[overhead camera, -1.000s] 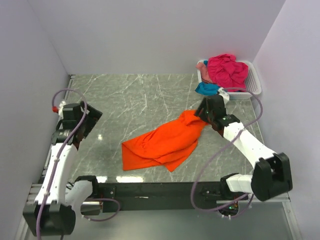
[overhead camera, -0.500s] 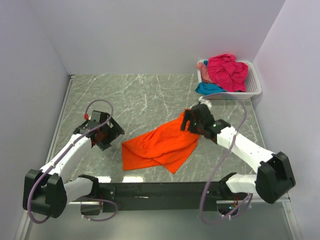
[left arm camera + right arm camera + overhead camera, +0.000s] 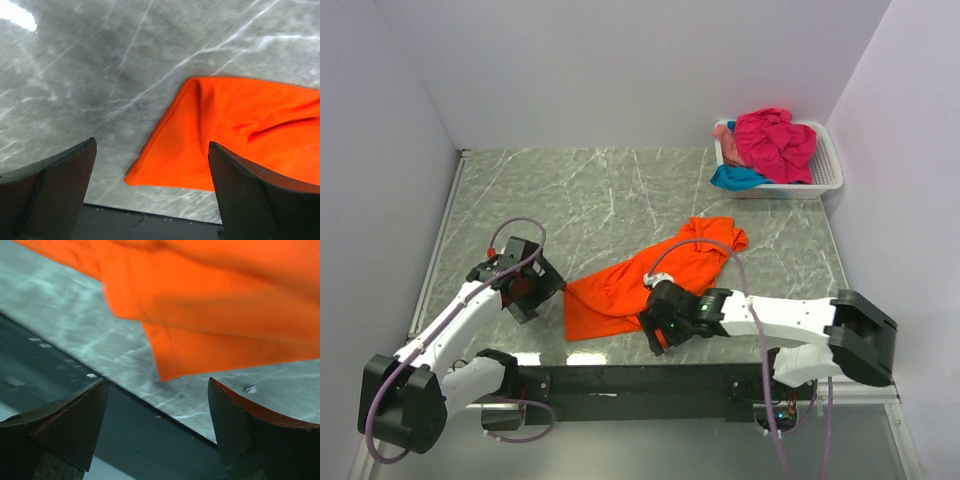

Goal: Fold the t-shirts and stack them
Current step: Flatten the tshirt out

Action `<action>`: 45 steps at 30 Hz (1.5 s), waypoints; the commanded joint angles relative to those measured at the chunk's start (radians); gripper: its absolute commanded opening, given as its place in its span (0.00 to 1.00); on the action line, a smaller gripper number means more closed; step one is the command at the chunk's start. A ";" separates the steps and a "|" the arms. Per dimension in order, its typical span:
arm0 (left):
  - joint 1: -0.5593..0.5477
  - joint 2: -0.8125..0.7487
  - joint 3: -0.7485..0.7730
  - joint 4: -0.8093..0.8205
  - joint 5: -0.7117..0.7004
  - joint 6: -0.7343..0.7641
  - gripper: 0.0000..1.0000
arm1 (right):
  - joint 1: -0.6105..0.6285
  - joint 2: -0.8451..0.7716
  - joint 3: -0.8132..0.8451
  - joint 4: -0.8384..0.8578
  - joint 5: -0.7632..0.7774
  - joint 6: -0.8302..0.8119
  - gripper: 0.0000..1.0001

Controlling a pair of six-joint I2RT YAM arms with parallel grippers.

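Observation:
The orange t-shirt (image 3: 655, 275) lies crumpled on the marble table, running from near left to far right. My left gripper (image 3: 542, 293) is open and empty, just left of the shirt's near-left corner (image 3: 150, 172), low over the table. My right gripper (image 3: 658, 335) is open and empty at the shirt's near hem, whose corner (image 3: 172, 367) shows between the fingers. Magenta (image 3: 775, 140), teal (image 3: 735, 178) and pale pink (image 3: 723, 131) t-shirts are piled in the basket.
The white slatted basket (image 3: 830, 160) stands at the far right corner. The table's dark near edge (image 3: 620, 375) runs just below both grippers; it also shows in the left wrist view (image 3: 150, 220) and right wrist view (image 3: 125, 435). Walls close in left, back and right.
My right gripper let go of the shirt's far end and swung down to its near hem. The far end dropped flat. My left gripper moved in toward the shirt's near-left corner.

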 commanded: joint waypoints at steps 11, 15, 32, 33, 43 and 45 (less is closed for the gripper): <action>-0.011 -0.040 -0.042 -0.054 0.021 -0.036 1.00 | 0.058 0.215 0.066 -0.023 0.210 0.077 0.55; -0.024 -0.038 -0.065 -0.045 0.037 -0.047 0.99 | 0.060 0.218 0.082 -0.061 0.270 0.124 0.30; -0.145 -0.140 -0.194 0.029 0.189 -0.088 0.96 | -0.273 -0.131 0.091 0.023 0.281 0.137 0.00; -0.147 -0.126 -0.199 0.033 0.197 -0.087 0.93 | -0.311 -0.165 0.089 0.032 0.275 0.128 0.00; -0.227 0.047 -0.167 0.101 0.193 -0.073 0.49 | -0.387 -0.207 0.062 0.043 0.272 0.109 0.00; -0.242 0.072 -0.153 0.066 0.159 -0.079 0.44 | -0.393 -0.211 0.056 0.049 0.268 0.107 0.00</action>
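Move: The shirt's near left corner, which my open left hand is after, lies about 8 cm back, 6 cm to the right and 5 cm below it; the shirt's far left corner is some 3 cm ahead and 6 cm right. My open right hand has the loose near tip about 1 cm ahead and 3 cm below. From that hand, the near left corner is roughly 20 cm left, level with it, and the shirt's bunched far end 22 cm ahead, 16 cm right. I dip my right hand about 3 cm, edge it forward as its fingers shut on the shirt's loose near tip, then lift that some 11 cm while carrying it forward and to the right, turning the wrist clockwise. Meanwhile I bring my left hand back, right and down to the near left corner, about 10 cm in all, turning slightly clockwise and half closing its fingers around the corner. ##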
